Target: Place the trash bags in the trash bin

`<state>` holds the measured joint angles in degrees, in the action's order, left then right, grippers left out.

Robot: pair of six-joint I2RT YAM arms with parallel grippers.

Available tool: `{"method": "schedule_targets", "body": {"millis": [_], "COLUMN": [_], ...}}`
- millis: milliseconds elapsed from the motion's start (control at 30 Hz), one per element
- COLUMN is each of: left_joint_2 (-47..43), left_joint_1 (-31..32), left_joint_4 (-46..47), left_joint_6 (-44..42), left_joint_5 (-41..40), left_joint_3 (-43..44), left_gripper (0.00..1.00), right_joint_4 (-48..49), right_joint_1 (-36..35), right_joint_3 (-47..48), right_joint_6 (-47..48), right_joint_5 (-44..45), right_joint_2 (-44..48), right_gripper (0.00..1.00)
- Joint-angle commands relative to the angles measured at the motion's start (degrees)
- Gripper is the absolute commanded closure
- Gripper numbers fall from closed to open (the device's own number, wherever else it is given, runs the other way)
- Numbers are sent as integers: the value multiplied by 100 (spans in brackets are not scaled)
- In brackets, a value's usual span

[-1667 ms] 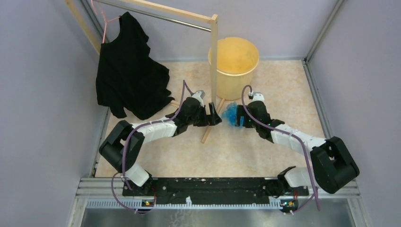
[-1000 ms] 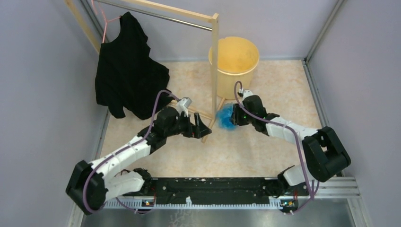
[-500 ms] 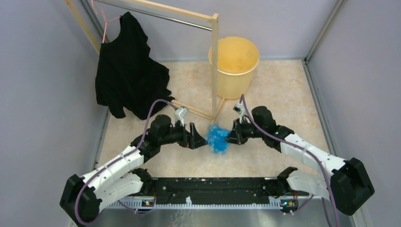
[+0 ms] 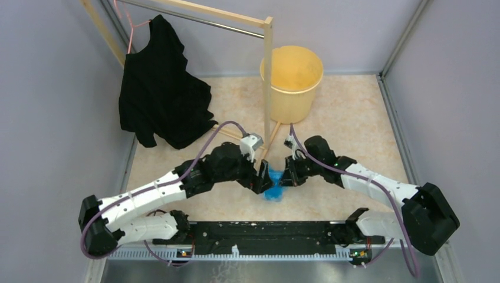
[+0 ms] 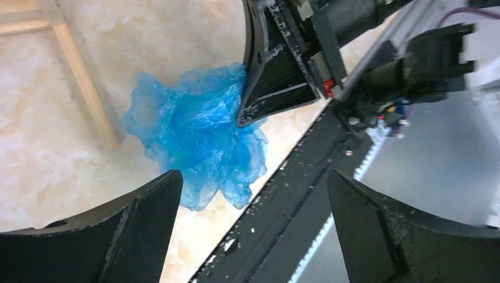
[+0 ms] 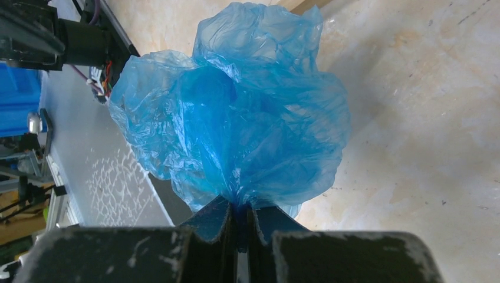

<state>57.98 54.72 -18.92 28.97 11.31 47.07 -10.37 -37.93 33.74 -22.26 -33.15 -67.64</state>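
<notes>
A crumpled blue trash bag (image 4: 273,186) hangs bunched in my right gripper (image 4: 285,177), which is shut on its gathered neck (image 6: 239,203). The bag (image 6: 236,130) fills the right wrist view above the pinched fingers. My left gripper (image 4: 262,180) stands wide open just left of the bag, facing the right gripper. In the left wrist view the bag (image 5: 194,135) lies beyond my open left gripper (image 5: 255,177), with nothing between its fingers. The pale yellow-orange trash bin (image 4: 292,73) stands at the back, well away from both grippers.
A wooden rack (image 4: 267,82) stands left of the bin, and its foot bar (image 5: 85,88) runs on the floor beside the bag. A black garment (image 4: 159,94) hangs from the rack on a pink hanger. The black base rail (image 4: 253,230) lies close under the bag.
My right gripper shut on the blue bag near the bin and carried it toward the front rail. My left arm swung in, still open, to face it.
</notes>
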Motion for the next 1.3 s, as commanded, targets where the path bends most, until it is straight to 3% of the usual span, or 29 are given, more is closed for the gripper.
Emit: {"method": "schedule_targets", "body": {"millis": [0, 133, 267, 433, 600, 700, 767, 867, 1000, 1133, 1267], "left_joint_2": [603, 1403, 1837, 1867, 1704, 1608, 1478, 1109, 719, 449, 315], "left_joint_1": [707, 1328, 1452, 1441, 1261, 800, 396, -144, -564, -630, -664], "left_joint_4": [-726, -1145, -1161, -1130, -796, -788, -839, -689, -559, -430, 152], "left_joint_6": [-438, -622, -687, -435, -540, -559, -551, -475, -148, 498, 1007], "left_joint_5": [-2094, -3292, -3718, -4252, -4032, -3355, -2674, -1612, -267, 279, 749], "left_joint_3": [470, 979, 1159, 1198, 1108, 1185, 1240, 1113, 1023, 903, 630], "left_gripper": [1, 3, 9, 44, 85, 98, 100, 100, 100, 100, 100], "right_joint_4": [194, 391, 486, 459, 381, 124, 68, 133, 413, 761, 1157], "right_joint_1": [-71, -67, -66, -91, -120, -126, -126, -125, -121, -123, -124], "right_joint_3": [130, -59, -208, -299, -359, -380, -497, -698, -1076, -1296, -1351], "right_joint_6": [-141, -370, -524, -641, -933, -1164, -1378, -1713, -2156, -2290, -2262], "right_joint_5": [36, 43, 117, 299, 622, 1138, 1521, 1930, 1930, 1609, 1187], "right_joint_2": [154, 361, 500, 622, 823, 1138, 1468, 1991, 2609, 2947, 2957], "right_gripper": [95, 95, 95, 94, 91, 76, 65, 57, 42, 33, 32]}}
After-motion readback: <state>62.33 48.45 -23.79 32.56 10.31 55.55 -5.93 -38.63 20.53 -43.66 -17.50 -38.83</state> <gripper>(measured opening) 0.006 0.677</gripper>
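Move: The blue trash bag hangs pinched in the right fingers, its middle about 4 cm to that hand's left and 4 cm below it. From the open left hand the bag lies some 4 cm to the right, 2 cm ahead and 8 cm lower. The bin stands about 30 cm ahead and 9 cm right of the left hand; the clothes rack's foot is roughly 15 cm ahead, 2 cm right and 15 cm below. The left hand dips about 7 cm and edges forward, tipping its fingers some 30 degrees further down, and shuts on the bag beside the right fingers, then presses on forward before rising clear, drawing back and levelling its wrist. The right hand holds nearly still, then opens around the bag and backs off right and up, turning clockwise. ##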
